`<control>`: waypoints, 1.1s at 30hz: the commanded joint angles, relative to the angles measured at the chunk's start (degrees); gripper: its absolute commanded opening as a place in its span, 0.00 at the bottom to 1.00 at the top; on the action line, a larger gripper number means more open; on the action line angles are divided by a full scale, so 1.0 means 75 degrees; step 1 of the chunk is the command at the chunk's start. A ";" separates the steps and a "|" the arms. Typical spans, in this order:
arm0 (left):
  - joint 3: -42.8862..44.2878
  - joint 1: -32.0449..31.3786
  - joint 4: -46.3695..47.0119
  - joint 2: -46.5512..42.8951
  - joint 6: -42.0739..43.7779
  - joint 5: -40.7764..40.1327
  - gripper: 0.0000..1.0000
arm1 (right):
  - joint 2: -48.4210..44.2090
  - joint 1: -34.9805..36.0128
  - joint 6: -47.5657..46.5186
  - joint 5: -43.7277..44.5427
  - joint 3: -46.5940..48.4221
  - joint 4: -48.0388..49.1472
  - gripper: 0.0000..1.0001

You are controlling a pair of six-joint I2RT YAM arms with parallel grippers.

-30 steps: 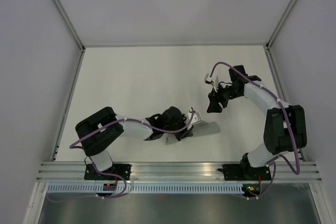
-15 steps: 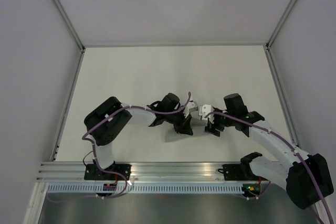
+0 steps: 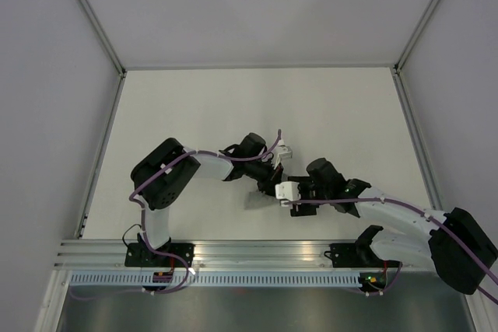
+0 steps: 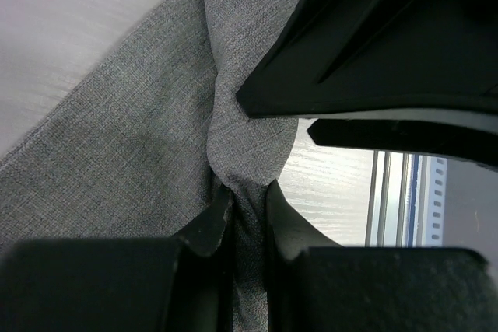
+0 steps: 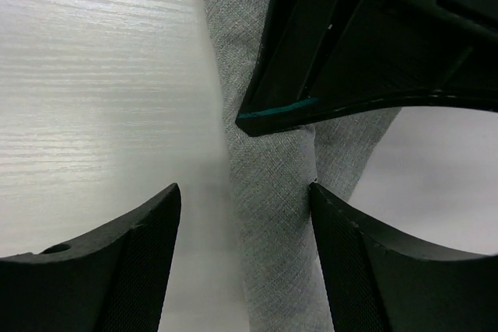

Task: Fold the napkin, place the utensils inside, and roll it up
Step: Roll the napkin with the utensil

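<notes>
The grey napkin [image 4: 156, 153] is bunched into a narrow roll, and my left gripper [image 4: 247, 196] is shut on a pinched fold of it. In the right wrist view the napkin [image 5: 268, 192] runs as a strip between the fingers of my right gripper [image 5: 243, 190], which stands open around it. The right-hand finger [image 5: 350, 262] is close against the cloth. From above, both grippers meet mid-table, left gripper [image 3: 268, 183] and right gripper [image 3: 282, 190], with only a sliver of the napkin [image 3: 254, 202] showing. No utensils are in view.
The aluminium rail [image 3: 264, 250] runs along the near table edge, close below the grippers. Frame posts and grey walls bound the white table [image 3: 194, 106] on the left, right and far sides.
My right arm swung from the back right down to the table's middle and its jaws opened wider around the napkin. The left gripper stayed in place, still gripping the cloth.
</notes>
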 commanded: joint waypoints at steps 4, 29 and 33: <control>-0.0096 -0.0034 -0.1168 0.0449 -0.0110 -0.0144 0.03 | 0.0554 0.0364 0.0045 0.0929 -0.0139 0.0948 0.66; -0.1500 0.0693 0.0366 -0.3229 -0.0859 -0.4102 0.50 | 0.2849 -0.0068 -0.0364 -0.0053 0.1300 -0.1592 0.09; -0.2296 0.0693 0.0823 -0.4155 -0.1152 -0.5228 0.50 | 0.3659 -0.0432 -0.0656 -0.0534 0.1981 -0.2261 0.09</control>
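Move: The napkin roll runs left to right just under my open right fingers: the stretch I will close on is about 2 cm below and 1 cm ahead of them. My left gripper still pinches the roll roughly 8 cm to the left of my right hand and 2 cm ahead. From my left hand, that stretch lies some 8 cm right and 1 cm back, about level; the loose napkin flap is around 5 cm ahead and 3 cm right, 1 cm lower. My right hand sinks about 2 cm, edging forward, and shuts its fingers on the roll while my left still holds it. Then my left fingers open and let go, and that hand backs off left, forward and up, about 7 cm each way, turning some 30 degrees counter-clockwise. My right keeps its pinch, easing forward another centimetre. ##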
